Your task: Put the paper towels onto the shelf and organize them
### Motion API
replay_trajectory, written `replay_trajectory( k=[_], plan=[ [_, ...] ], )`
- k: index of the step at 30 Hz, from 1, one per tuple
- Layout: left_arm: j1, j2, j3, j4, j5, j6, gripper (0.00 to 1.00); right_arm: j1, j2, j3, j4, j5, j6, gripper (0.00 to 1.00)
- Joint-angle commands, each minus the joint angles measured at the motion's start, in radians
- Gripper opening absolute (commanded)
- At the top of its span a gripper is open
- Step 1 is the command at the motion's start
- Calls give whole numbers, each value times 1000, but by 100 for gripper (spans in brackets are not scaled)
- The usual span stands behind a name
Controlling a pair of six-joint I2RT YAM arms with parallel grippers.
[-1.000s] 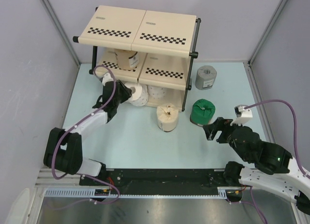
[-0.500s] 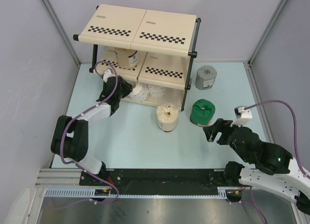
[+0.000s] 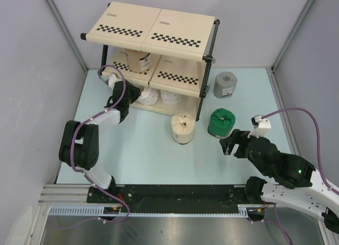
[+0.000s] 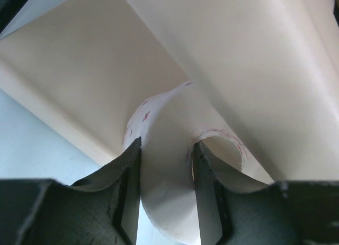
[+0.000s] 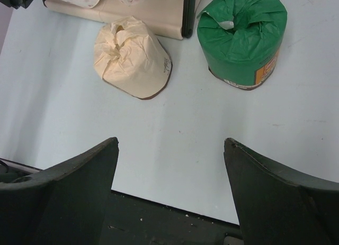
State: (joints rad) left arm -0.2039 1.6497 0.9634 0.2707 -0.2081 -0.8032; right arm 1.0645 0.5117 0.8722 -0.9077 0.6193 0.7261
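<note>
The shelf (image 3: 151, 30) stands at the back of the table. My left gripper (image 3: 128, 94) reaches into its bottom tier and is shut on the wall of a white paper towel roll (image 3: 149, 95). In the left wrist view that roll (image 4: 169, 202) fills the gap of the left gripper (image 4: 167, 150), under a beige panel (image 4: 95, 70). A second white roll (image 3: 170, 97) lies beside it. One tan roll (image 3: 139, 61) sits on the middle tier. Another tan roll (image 3: 183, 127), a green roll (image 3: 221, 122) and a grey roll (image 3: 225, 84) stand on the table. My right gripper (image 3: 228, 144) hangs open near the green roll, holding nothing.
The right wrist view shows the tan roll (image 5: 132, 57) and the green roll (image 5: 241, 38) ahead of the open right gripper (image 5: 170, 144), with the shelf's black post (image 5: 186, 15) between them. Grey walls close in the table on both sides and behind.
My left arm has pushed the white roll from in front of the shelf back into the bottom tier. The right gripper has drifted slightly left.
</note>
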Motion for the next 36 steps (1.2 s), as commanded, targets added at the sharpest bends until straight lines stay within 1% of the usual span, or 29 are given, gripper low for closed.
replay_trajectory(
  k=[1,6,9,14,17,20,21,26,29,30,32,33,36],
  plan=[
    [12,8,48,154,-19,-68,21,-5,11,-4,13,5,18,85],
    [20,47,-6,287,19,-171,22,-5,17,-9,18,0,21,85],
    [23,79,-31,370,39,-205,22,-5,19,-10,21,-3,18,85],
    [23,88,-40,380,10,-202,23,-3,22,-10,20,-4,15,85],
    [23,75,-48,372,-17,-186,26,-6,30,-12,21,-3,16,85],
    [23,62,-55,364,-30,-176,32,-5,40,-13,30,-9,13,85],
    [23,61,-60,364,-31,-172,36,-5,44,-13,30,-12,13,85],
    [23,62,-83,380,-31,-168,44,-5,47,-15,39,-20,12,86],
    [23,76,-95,393,-13,-174,53,-5,44,-18,39,-24,12,86],
    [23,81,-100,416,-5,-175,60,-5,42,-18,38,-24,13,86],
    [21,90,-112,435,9,-179,67,-3,39,-16,36,-26,10,86],
    [21,93,-115,450,18,-186,74,-5,36,-16,36,-26,10,85],
    [21,93,-133,475,33,-194,80,-3,34,-18,30,-26,15,86]
  ],
)
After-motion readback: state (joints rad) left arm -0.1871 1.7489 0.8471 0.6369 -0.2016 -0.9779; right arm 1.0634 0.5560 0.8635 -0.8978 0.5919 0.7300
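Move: My left hand pinches the first white roll by its wall; the roll's place on the bottom shelf is about 2 cm ahead, 5 cm right and 6 cm below. The second white roll stands on that shelf level with my hand, some 14 cm right. The beige-wrapped roll is on the table roughly 16 cm back and 20 cm right. From my right hand, the place lies about 35 cm ahead, 35 cm left and 16 cm lower. I ease the roll I already hold about 2 cm deeper onto the bottom shelf with my left hand, beside the second white roll, sinking about 1 cm while my wrist rolls some 10 degrees left side down and its fingers tip slightly up. After a short hold there I spread my fingers wide and let go of the roll's wall, beginning to draw back. ##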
